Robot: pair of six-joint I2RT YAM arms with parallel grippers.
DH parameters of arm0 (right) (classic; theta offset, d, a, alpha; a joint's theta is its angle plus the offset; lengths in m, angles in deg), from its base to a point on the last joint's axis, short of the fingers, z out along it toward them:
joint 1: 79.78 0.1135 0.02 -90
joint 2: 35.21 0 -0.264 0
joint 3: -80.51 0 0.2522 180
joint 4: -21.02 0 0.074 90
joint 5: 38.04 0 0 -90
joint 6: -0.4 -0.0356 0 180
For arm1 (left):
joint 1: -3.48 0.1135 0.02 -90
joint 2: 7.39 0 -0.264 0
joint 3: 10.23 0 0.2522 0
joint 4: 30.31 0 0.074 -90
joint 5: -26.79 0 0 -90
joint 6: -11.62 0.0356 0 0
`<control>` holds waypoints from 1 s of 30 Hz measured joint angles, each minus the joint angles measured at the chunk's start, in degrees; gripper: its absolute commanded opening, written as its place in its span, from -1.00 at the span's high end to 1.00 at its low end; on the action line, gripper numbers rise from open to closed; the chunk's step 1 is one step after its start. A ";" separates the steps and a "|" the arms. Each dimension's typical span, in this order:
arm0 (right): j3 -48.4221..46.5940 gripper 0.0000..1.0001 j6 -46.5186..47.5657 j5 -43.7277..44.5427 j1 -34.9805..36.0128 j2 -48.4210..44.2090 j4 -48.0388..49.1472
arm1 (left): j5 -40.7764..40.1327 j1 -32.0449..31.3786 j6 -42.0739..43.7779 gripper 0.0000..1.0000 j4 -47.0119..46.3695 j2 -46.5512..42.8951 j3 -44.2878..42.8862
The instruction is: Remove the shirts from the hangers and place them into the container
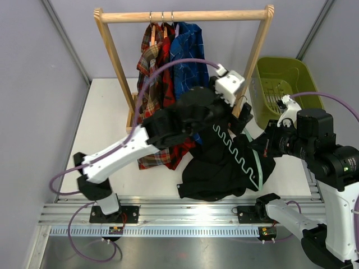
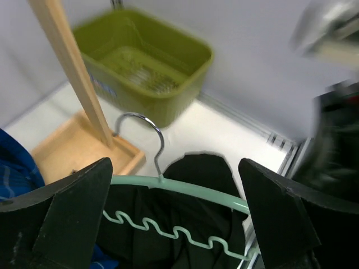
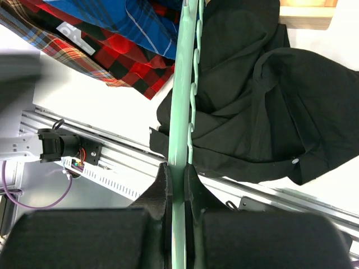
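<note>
The black shirt lies crumpled on the table, already off its pale green hanger. My right gripper is shut on one arm of that hanger, with the shirt spread beyond it. My left gripper stands wide open just above the hanger's bar, its metal hook pointing away; the fingers touch nothing. In the top view the left gripper hovers over the shirt, and the right gripper is beside it. The olive-green container stands at the back right and holds no shirts.
Brown-tan plaid, red-black plaid and blue checked shirts hang from the wooden rail. The rack's right post and flat base stand between the black shirt and the container. A metal rail runs along the near edge.
</note>
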 measured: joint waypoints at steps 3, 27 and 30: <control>-0.20 1.00 0.28 0.13 0.00 0.07 0.07 | -2.86 -0.90 0.09 -0.98 -3.13 -8.70 4.37; -27.80 1.00 6.32 13.11 1.60 25.22 5.77 | -21.94 -6.47 -14.82 -0.98 3.34 -46.36 45.42; -35.56 1.00 7.39 15.76 2.95 29.73 5.73 | -22.56 -6.62 -16.15 -0.98 4.81 -48.89 46.86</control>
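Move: The green hanger, its black shirt off, is already pinched in the right hand. The bar's free right-hand stretch lies about 32 cm ahead, 4 cm left and 24 cm above that hand; from the left hand it is roughly 25 cm ahead, 2 cm right and 16 cm up. From the right hand, the blue shirt hangs some 28 cm ahead and 21 cm left at its height, and the container sits 29 cm ahead, 19 cm right and 25 cm below. The green hanger is carried by the right hand's shut fingers about 15 cm forward and 10 cm up towards the free right end of the bar, the fingers tipping up some 15 degrees. The already open left hand draws off it about 22 cm to its left and slightly back, rising first and then sinking below its starting height, swinging its fingers towards forward as it goes. ##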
